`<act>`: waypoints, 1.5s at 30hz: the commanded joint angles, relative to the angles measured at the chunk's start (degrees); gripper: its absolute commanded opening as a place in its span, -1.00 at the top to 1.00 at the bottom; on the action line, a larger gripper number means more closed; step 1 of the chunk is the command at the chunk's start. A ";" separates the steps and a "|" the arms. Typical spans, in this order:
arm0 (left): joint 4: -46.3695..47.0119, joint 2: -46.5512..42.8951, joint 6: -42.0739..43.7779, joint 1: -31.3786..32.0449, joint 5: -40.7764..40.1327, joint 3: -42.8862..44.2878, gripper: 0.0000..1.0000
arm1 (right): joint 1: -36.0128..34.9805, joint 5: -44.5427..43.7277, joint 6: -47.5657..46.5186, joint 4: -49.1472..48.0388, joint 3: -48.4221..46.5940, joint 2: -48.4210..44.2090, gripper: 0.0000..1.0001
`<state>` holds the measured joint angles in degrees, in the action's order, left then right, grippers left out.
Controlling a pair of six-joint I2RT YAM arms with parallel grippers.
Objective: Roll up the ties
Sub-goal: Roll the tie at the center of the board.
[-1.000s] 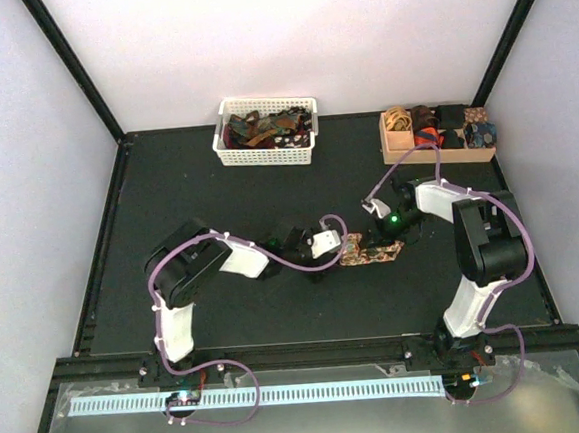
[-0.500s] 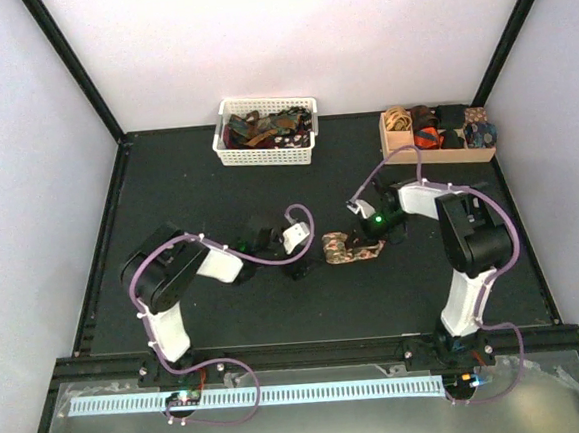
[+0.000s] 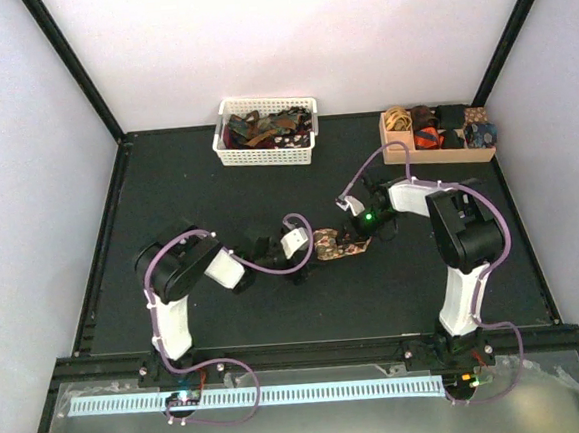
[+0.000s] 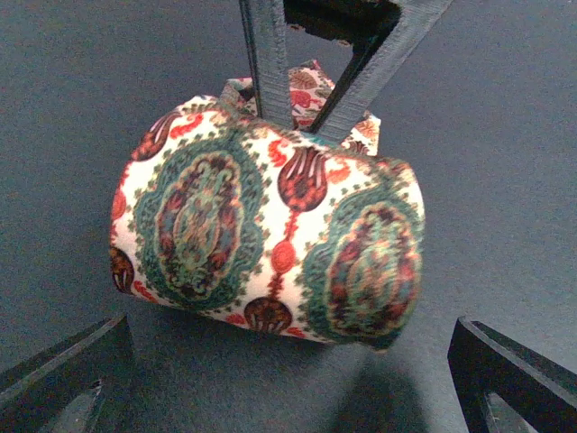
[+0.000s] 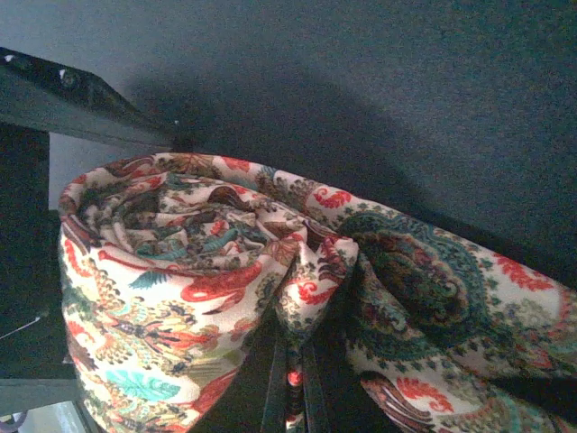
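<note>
A tie (image 4: 270,239) with a red, green and beige floral print lies rolled into a short fat roll on the dark mat. From above, the roll (image 3: 337,245) sits between the two arms. My right gripper (image 5: 294,354) is shut on a fold of the fabric just beside the roll, its thin fingers (image 4: 266,63) showing behind the roll in the left wrist view. My left gripper (image 4: 288,397) stands wide open just short of the roll's near side, touching nothing. More ties (image 3: 268,128) lie heaped in the white basket.
The white slatted basket (image 3: 226,153) stands at the back centre. A tan wooden compartment box (image 3: 397,152) with rolled ties in it stands at the back right. The black frame rail (image 3: 310,353) runs along the near edge.
Both grippers and the tie have shifted left. The flat tail of the tie is not yet wound up into the roll. My left gripper has opened wider and backed off.
</note>
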<state>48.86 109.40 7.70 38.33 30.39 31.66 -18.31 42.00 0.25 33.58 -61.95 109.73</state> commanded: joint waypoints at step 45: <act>-28.46 7.48 10.39 5.29 -10.34 16.01 0.10 | 1.39 7.12 -2.50 9.78 -1.55 -4.26 -0.07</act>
<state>30.96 114.87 16.25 42.52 23.90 48.36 -15.35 48.58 -4.93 44.91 -63.37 104.53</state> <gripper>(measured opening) 0.449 0.554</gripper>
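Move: The rolled part of the tie sits just past the left hand's open fingertips, about 6 cm to its right, 3 cm ahead and 1 cm lower. The right hand still pinches the tie beside the roll, which lies some 4 cm to this hand's left, level with it fore and aft, and about 1 cm higher. The short loose tail is roughly 3 cm right of the right hand, 2 cm back and 1 cm below. While the right hand keeps its pinch almost in place, the left hand slides its wide-open fingers about 5 cm to the right and 3 cm forward, sinking slightly, around the roll and closes to just under half open on its two ends, then tilts its left side up by some 10 degrees. Only once the left has closed does the right hand open its fingers to a bit over half, coming free of the tie by drawing off to the right and rising about 4 cm, then swinging back left above the tail and drawing slightly back. ##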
